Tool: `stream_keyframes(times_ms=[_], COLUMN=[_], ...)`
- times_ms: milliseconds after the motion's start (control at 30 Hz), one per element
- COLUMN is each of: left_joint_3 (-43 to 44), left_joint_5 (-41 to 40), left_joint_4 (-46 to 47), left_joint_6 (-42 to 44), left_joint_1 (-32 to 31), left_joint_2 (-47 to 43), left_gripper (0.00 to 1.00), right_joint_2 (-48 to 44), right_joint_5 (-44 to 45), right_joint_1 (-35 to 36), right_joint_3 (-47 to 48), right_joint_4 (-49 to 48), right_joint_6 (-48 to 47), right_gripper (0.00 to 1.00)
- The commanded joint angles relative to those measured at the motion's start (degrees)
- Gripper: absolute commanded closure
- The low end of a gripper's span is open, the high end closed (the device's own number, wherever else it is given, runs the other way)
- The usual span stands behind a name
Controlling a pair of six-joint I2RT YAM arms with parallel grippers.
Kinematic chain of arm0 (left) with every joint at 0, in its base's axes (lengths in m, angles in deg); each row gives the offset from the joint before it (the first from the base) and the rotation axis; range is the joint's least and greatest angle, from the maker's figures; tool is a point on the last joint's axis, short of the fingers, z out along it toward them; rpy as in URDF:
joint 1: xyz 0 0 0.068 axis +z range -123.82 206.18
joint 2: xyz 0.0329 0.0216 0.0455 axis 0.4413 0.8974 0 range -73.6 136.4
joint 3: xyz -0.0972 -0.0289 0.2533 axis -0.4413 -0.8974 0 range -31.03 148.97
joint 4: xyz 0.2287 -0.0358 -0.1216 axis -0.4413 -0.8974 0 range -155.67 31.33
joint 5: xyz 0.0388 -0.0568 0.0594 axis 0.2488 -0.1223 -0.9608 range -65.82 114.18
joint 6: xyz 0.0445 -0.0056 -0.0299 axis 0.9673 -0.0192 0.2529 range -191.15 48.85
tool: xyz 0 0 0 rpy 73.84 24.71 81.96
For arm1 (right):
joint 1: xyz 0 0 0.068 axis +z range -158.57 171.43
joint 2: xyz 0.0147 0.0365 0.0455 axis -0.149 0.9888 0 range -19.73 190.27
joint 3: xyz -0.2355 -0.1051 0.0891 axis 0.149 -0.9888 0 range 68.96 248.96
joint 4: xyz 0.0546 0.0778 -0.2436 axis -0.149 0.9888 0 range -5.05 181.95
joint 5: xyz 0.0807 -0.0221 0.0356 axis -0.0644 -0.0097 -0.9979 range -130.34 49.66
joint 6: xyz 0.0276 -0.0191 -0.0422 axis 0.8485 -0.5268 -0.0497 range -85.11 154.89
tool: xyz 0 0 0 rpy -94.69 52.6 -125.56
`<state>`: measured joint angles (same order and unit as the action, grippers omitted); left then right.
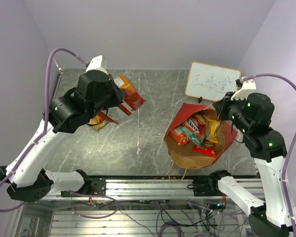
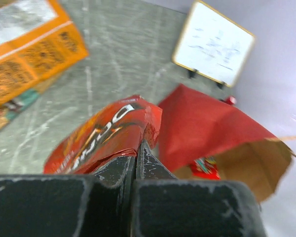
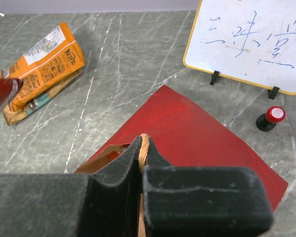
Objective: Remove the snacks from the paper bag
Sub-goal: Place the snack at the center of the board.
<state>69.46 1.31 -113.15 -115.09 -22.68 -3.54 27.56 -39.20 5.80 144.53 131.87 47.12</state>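
Note:
The red paper bag point(image 1: 187, 116) lies open on the table, its brown inside point(image 1: 185, 155) showing. Several snacks lie in it, among them a teal packet point(image 1: 195, 137), yellow chips point(image 1: 212, 127) and a small red packet point(image 1: 204, 150). My left gripper point(image 1: 123, 107) is shut on the red-orange Doritos bag point(image 1: 134, 101) and holds it above the table, left of the paper bag; the grip shows in the left wrist view point(image 2: 138, 148) on the Doritos bag point(image 2: 103, 138). My right gripper point(image 1: 218, 109) is shut on the bag's orange cord handle point(image 3: 144, 148) at the bag's far rim.
An orange packet point(image 1: 123, 81) and a tan packet point(image 1: 96, 122) lie on the table at far left. A white writing board point(image 1: 212, 81) stands behind the bag, with a small red-topped stamp point(image 3: 271, 117) beside it.

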Motion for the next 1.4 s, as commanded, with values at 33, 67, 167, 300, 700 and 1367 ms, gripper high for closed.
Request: stream_keyframes(times_ms=[33,67,167,300,700,1367], left_joint_3=[-3.04,-2.52,-1.05,0.14,17.27,28.32], left_joint_5=[3.2,4.63,11.25,19.49,34.01,49.98], left_joint_4=[-1.56,-2.61,-3.98,-0.7,1.44,4.41], left_joint_6=[3.77,4.93,9.29,15.1,23.51,35.7], left_joint_1=[9.74,12.24,19.42,26.72,35.91,39.63], left_joint_2=[-0.15,1.11,6.11,10.35,30.02,49.83], left_gripper=[0.93,0.93,0.93,0.93,0.93,0.93], right_joint_2=[1.64,1.74,1.91,1.81,1.31,7.23], right_joint_5=[-1.11,-1.14,-1.76,-2.05,-0.96,1.94], right_joint_1=[0.18,0.2,0.21,0.2,0.18,0.14], right_joint_3=[3.38,3.56,4.41,4.76,6.53,14.21], right_joint_4=[-1.85,-1.82,-1.38,0.01,4.23,9.16], right_joint_6=[0.5,0.47,0.6,0.69,1.21,-2.8], right_gripper=[1.0,1.0,1.0,1.0,1.0,1.0])
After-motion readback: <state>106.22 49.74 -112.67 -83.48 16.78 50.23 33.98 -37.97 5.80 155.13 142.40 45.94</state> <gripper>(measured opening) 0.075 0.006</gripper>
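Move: The red snack is already pinched in the left gripper. The orange snack pack it is carried towards lies some 22 cm ahead, 11 cm to the left and 37 cm below; the brown snack pack under it is about 21 cm ahead and 14 cm left. The paper bag's middle stands some 36 cm right and 3 cm back, 29 cm down. From the right hand the orange pack is about 23 cm ahead, 48 cm left and 32 cm below. Bring the left gripper, its grip on the red snack kept, about 27 cm forward and 14 cm down: swing leftward too while sinking at first, then run level over the pile towards its far side, easing back right, and sink the last few centimetres. Tip the fingers a little further down and turn them some 20 degrees clockwise overall. Keep the right gripper in place, still pinching the paper bag's handle. ##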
